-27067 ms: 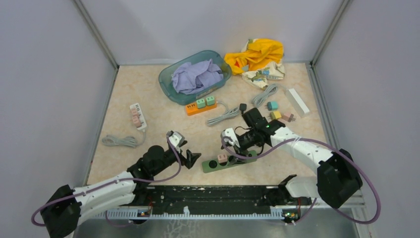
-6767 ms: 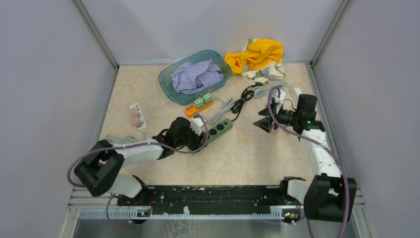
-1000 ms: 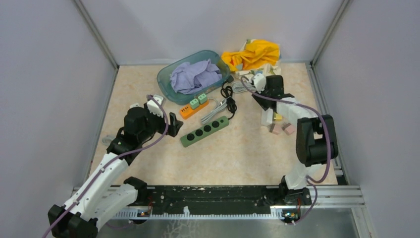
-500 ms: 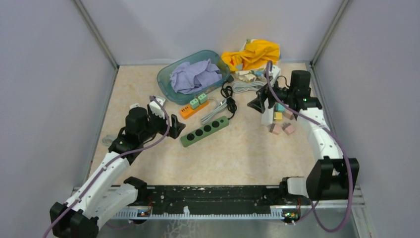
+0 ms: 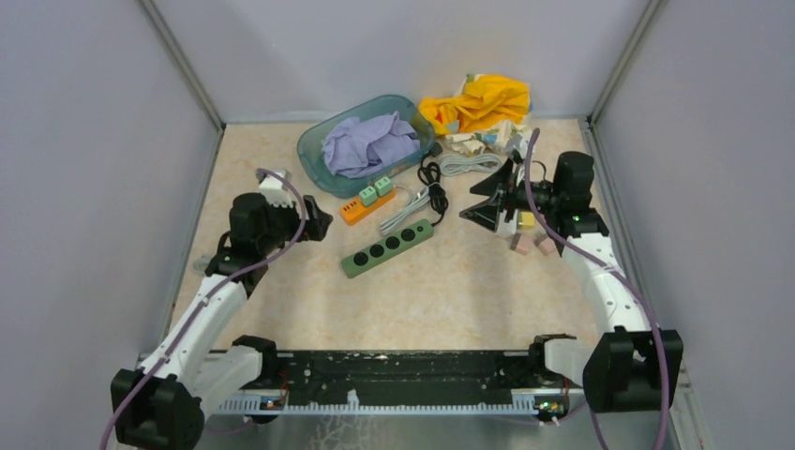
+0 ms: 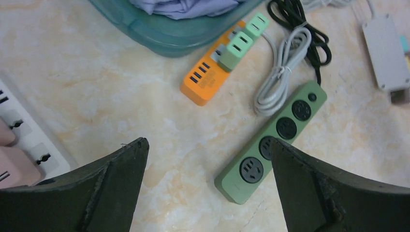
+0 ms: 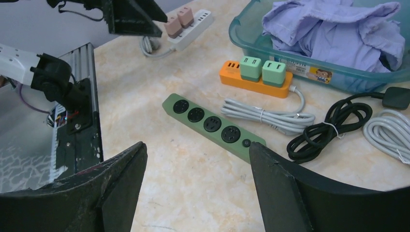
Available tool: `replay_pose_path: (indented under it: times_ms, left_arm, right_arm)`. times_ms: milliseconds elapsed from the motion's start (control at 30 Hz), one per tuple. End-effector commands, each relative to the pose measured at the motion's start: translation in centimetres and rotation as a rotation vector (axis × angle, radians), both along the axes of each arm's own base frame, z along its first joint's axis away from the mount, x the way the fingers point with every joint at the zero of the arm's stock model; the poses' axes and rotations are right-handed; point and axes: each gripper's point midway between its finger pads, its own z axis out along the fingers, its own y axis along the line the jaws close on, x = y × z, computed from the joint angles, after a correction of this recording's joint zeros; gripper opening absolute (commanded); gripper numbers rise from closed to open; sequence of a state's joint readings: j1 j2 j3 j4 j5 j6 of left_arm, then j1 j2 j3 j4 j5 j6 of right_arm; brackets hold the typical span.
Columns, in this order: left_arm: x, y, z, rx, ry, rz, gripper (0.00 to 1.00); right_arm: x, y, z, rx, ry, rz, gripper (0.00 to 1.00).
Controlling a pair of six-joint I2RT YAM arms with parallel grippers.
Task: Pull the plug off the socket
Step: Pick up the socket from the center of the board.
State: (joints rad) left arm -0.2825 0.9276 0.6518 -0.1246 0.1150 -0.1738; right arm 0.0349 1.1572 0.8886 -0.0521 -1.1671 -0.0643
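A green power strip (image 5: pixel 389 247) lies mid-table with all its sockets bare (image 6: pixel 270 142) (image 7: pixel 212 123). Behind it an orange strip (image 5: pixel 361 206) carries two mint-green plugs (image 6: pixel 239 41) (image 7: pixel 262 70). A white strip with pink plugs (image 7: pixel 186 21) lies at the left, partly under my left arm; its end shows in the left wrist view (image 6: pixel 24 140). My left gripper (image 5: pixel 314 223) (image 6: pixel 207 141) hovers open between the white and orange strips, holding nothing. My right gripper (image 5: pixel 480 202) (image 7: pixel 198 145) is open and empty, right of the green strip's switch end.
A teal bin (image 5: pixel 314 159) of lilac cloth stands at the back. Yellow cloth (image 5: pixel 478 101) is heaped at the back right. Coiled black (image 5: pixel 433 192) and grey cables (image 5: pixel 403 214) lie by the strips. Loose small plugs (image 5: pixel 530 242) sit under my right arm.
My right gripper has come up from the green strip and moved to the right. My left gripper has drawn back to the left, away from the green strip.
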Motion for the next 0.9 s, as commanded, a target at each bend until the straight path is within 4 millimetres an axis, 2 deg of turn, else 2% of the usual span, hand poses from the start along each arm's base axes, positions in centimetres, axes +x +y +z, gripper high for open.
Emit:
replay_pose_path:
  times_ms: [0,100,200,300,367,500,700,867]
  left_arm:
    - [1.5,2.0,0.1,-0.198,0.027,0.053,1.0]
    - [2.3,4.1,0.9,-0.284,0.018,0.106,1.0]
    - [3.2,6.6,1.5,-0.283,0.006,0.201,1.0]
    - [4.0,9.2,0.9,-0.257,0.039,0.318,1.0]
    - [4.3,10.9,-0.5,-0.213,0.091,0.41,1.0]
    - [4.1,15.0,-2.0,-0.087,0.173,0.626,1.0]
    - [3.8,16.3,-2.9,0.011,0.161,0.641,1.0]
    - [3.6,17.1,-4.8,0.056,0.198,0.664,1.0]
  right_arm:
    - [-0.9,0.1,1.9,0.009,-0.121,0.016,0.77]
    - [-0.7,-0.1,1.9,0.004,-0.132,-0.01,0.77]
    - [-0.6,-0.2,2.0,-0.002,-0.139,-0.025,0.77]
    - [-0.6,-0.2,1.9,-0.002,-0.137,-0.03,0.77]
    - [-0.5,-0.2,1.7,-0.004,-0.132,-0.032,0.77]
    - [-0.5,-0.2,1.5,-0.001,-0.129,-0.03,0.77]
    - [-0.4,0.2,0.8,-0.002,-0.108,-0.021,0.77]
    - [-0.1,0.1,0.3,-0.008,-0.101,-0.028,0.77]
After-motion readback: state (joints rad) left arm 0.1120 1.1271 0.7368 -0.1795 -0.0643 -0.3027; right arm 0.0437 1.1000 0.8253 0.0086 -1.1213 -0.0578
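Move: The white socket with the two pink plugs lies about 18 cm to the left of the left gripper, some 7 cm farther out and 9 cm below. Its grey cable coil is about 25 cm left and 3 cm back. The empty green strip is roughly 12 cm to the right, about level, and the orange strip some 13 cm ahead and 7 cm right. From the right gripper the white socket lies about 49 cm left, 9 cm ahead and 17 cm below. Bring the left gripper about 15 cm to the left, away from the green strip and towards the white socket, easing slightly forward and sinking a little, mostly late on. Meanwhile turn the hand some 35 degrees counter-clockwise to line up with the socket and tip the fingers slightly further down. Keep them wide open, touching nothing. ##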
